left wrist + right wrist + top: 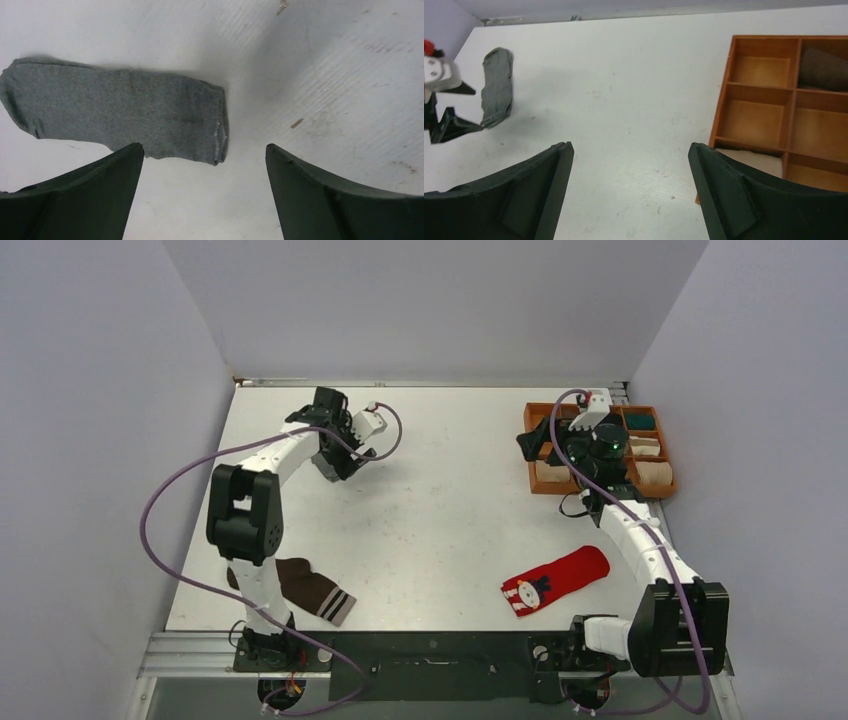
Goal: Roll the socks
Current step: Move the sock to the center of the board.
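A plain grey sock (115,117) lies flat on the white table, its open cuff end just ahead of my left gripper (202,147). That gripper is open with nothing between its fingers. From the right wrist, the grey sock (497,85) shows far left beside the left gripper (446,117). In the top view my left gripper (338,462) hangs over the back left of the table and hides the grey sock. A dark brown sock with a pale-striped cuff (312,590) lies near the left arm's base. A red sock with a white figure (556,580) lies front right. My right gripper (535,438) (630,146) is open over a wooden tray.
A wooden divided tray (600,492) (724,90) sits at the back right, beneath my right gripper. It holds a teal roll (640,422), beige rolls (655,472) and a dark roll (824,70). Walls close in the table on three sides.
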Robot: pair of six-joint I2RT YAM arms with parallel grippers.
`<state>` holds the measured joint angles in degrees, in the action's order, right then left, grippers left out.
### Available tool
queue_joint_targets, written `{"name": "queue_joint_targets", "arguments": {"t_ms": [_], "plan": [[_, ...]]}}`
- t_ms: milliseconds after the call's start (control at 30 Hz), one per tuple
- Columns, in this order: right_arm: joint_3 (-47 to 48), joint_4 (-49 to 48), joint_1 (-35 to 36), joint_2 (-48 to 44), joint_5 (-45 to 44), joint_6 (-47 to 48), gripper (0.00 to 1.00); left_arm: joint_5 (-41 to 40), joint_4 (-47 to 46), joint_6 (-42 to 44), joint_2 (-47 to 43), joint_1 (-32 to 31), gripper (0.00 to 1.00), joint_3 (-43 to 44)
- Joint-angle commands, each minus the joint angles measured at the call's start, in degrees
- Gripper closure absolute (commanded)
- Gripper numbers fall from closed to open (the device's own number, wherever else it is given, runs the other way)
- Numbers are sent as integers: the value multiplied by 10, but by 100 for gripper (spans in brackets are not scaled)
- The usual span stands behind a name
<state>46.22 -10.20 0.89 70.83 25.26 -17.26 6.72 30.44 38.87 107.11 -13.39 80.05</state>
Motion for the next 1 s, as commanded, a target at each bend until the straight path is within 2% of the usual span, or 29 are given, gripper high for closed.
{"name": "queue_joint_targets", "arguments": {"t_ms": [0,167,300,467,500,567,667,700,833,967], "plan": [[32,47,27,6,47,1,10,-50,168,64,60,5,12,125],[26,55,43,6,48,16,10,-62,180,76,97,2,20,132],[31,61,49,19,51,15,10,-62,179,74,134,-1,32,144],[27,56,66,25,56,12,10,-87,154,67,161,-1,43,152],[26,55,70,26,56,13,10,-91,147,68,164,-1,47,150],[26,56,79,31,56,13,10,-97,137,67,167,-3,65,143],[29,61,97,35,59,24,10,-74,138,65,153,-6,97,124],[29,62,105,34,61,30,10,-61,139,66,140,-8,100,112],[23,68,153,25,69,82,10,31,165,78,72,-29,100,60],[0,69,228,5,32,163,10,145,232,102,4,-59,100,4]]}}
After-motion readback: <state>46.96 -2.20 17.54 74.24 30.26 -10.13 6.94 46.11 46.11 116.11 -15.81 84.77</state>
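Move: The grey sock's middle lies about 6 cm ahead of the left hand, 8 cm left and 7 cm below; its near end is only some 4 cm left, about level fore and aft. The brown sock is roughly 25 cm back and 11 cm left. From the right hand the grey sock is about 45 cm left and 11 cm ahead, the red sock some 20 cm back and 7 cm right, both about 21 cm below. Left hand sinks 6 cm, pinches the grey sock's near end, drags back-right; right hand swings 11 cm left. ##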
